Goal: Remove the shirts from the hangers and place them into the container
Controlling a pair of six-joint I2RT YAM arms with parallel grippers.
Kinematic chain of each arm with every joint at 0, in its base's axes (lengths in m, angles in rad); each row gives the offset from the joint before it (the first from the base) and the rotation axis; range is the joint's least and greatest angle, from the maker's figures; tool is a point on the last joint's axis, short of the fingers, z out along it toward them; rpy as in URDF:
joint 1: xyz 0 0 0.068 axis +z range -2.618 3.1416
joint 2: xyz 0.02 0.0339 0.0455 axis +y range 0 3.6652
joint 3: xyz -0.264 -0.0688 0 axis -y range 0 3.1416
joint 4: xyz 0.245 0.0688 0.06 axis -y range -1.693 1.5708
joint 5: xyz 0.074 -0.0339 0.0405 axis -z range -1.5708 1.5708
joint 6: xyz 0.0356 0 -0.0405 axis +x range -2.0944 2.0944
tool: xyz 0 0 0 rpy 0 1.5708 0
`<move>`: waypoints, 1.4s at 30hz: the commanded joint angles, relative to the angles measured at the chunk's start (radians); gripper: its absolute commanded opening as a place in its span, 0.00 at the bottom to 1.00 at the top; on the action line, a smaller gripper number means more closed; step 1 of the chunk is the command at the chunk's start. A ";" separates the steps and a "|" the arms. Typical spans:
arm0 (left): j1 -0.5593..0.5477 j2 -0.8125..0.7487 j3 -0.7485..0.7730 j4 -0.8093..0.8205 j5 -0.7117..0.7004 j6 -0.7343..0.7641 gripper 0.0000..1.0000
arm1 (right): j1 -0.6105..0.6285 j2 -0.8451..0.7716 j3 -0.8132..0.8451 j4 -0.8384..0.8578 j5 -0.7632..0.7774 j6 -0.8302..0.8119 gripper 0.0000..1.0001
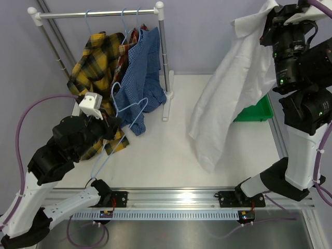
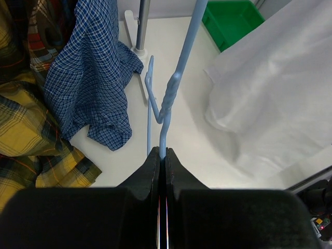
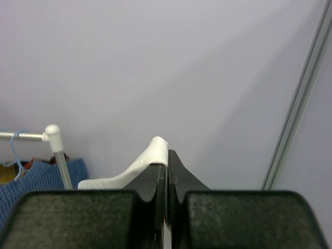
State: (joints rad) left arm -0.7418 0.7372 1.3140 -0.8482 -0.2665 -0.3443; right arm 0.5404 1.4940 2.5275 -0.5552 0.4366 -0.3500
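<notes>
My right gripper (image 3: 166, 155) is raised high at the right, shut on a fold of the white shirt (image 3: 150, 155). The white shirt (image 1: 228, 93) hangs from it down toward the table, partly covering the green container (image 1: 257, 111). My left gripper (image 2: 162, 153) is shut on the wire of a bare light-blue hanger (image 2: 174, 88), low at the left. In the top view that hanger (image 1: 136, 106) slants across the table in front of the blue check shirt (image 1: 142, 72). The yellow plaid shirt (image 1: 96, 62) and red plaid shirt (image 1: 129, 44) hang on the rail.
The white-capped metal rail (image 1: 98, 14) stands at the back left, its foot (image 1: 168, 96) on the table. The blue check shirt's hem (image 2: 104, 129) and the yellow plaid shirt (image 2: 26, 135) droop onto the table by my left gripper. An aluminium frame (image 1: 171, 199) runs along the near edge.
</notes>
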 commanded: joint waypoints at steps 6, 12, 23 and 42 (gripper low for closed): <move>0.002 0.171 0.219 0.043 0.004 0.047 0.00 | -0.003 -0.133 -0.302 0.060 -0.056 0.078 0.00; 0.007 0.422 0.479 0.093 -0.091 0.149 0.00 | -0.003 -0.339 -0.717 0.066 -0.203 0.307 0.00; 0.127 0.960 1.073 0.158 -0.022 0.212 0.00 | -0.003 -0.555 -1.156 0.077 -0.478 0.502 0.00; 0.329 1.093 1.001 0.440 0.177 0.215 0.00 | -0.003 -0.591 -1.273 0.058 -0.509 0.539 0.00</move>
State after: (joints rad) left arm -0.4313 1.8084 2.3032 -0.5369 -0.1734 -0.1535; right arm 0.5400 0.9123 1.2560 -0.5297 -0.0658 0.1669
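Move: The left gripper holds the empty hanger; the free stretch of rail lies about 38 cm ahead, 9 cm right and 20 cm up, its right-hand corner 8 cm farther right. The blue shirt hangs roughly 27 cm ahead, 6 right, 5 below; the yellow plaid shirt 22 ahead, 6 left, 6 below. From the right gripper, holding the white shirt high, the container is some 18 cm ahead, 11 right, 65 down. Carry the hanger in the left gripper forward about 30 cm towards the rail, climbing, dipping some 5 cm, then easing up again, veering a little right and levelling the fingertips. Meanwhile lower the white shirt with the right gripper about 30 cm and some 10 cm left, tipping the fingers down and swinging them left. Keep both grips shut. ##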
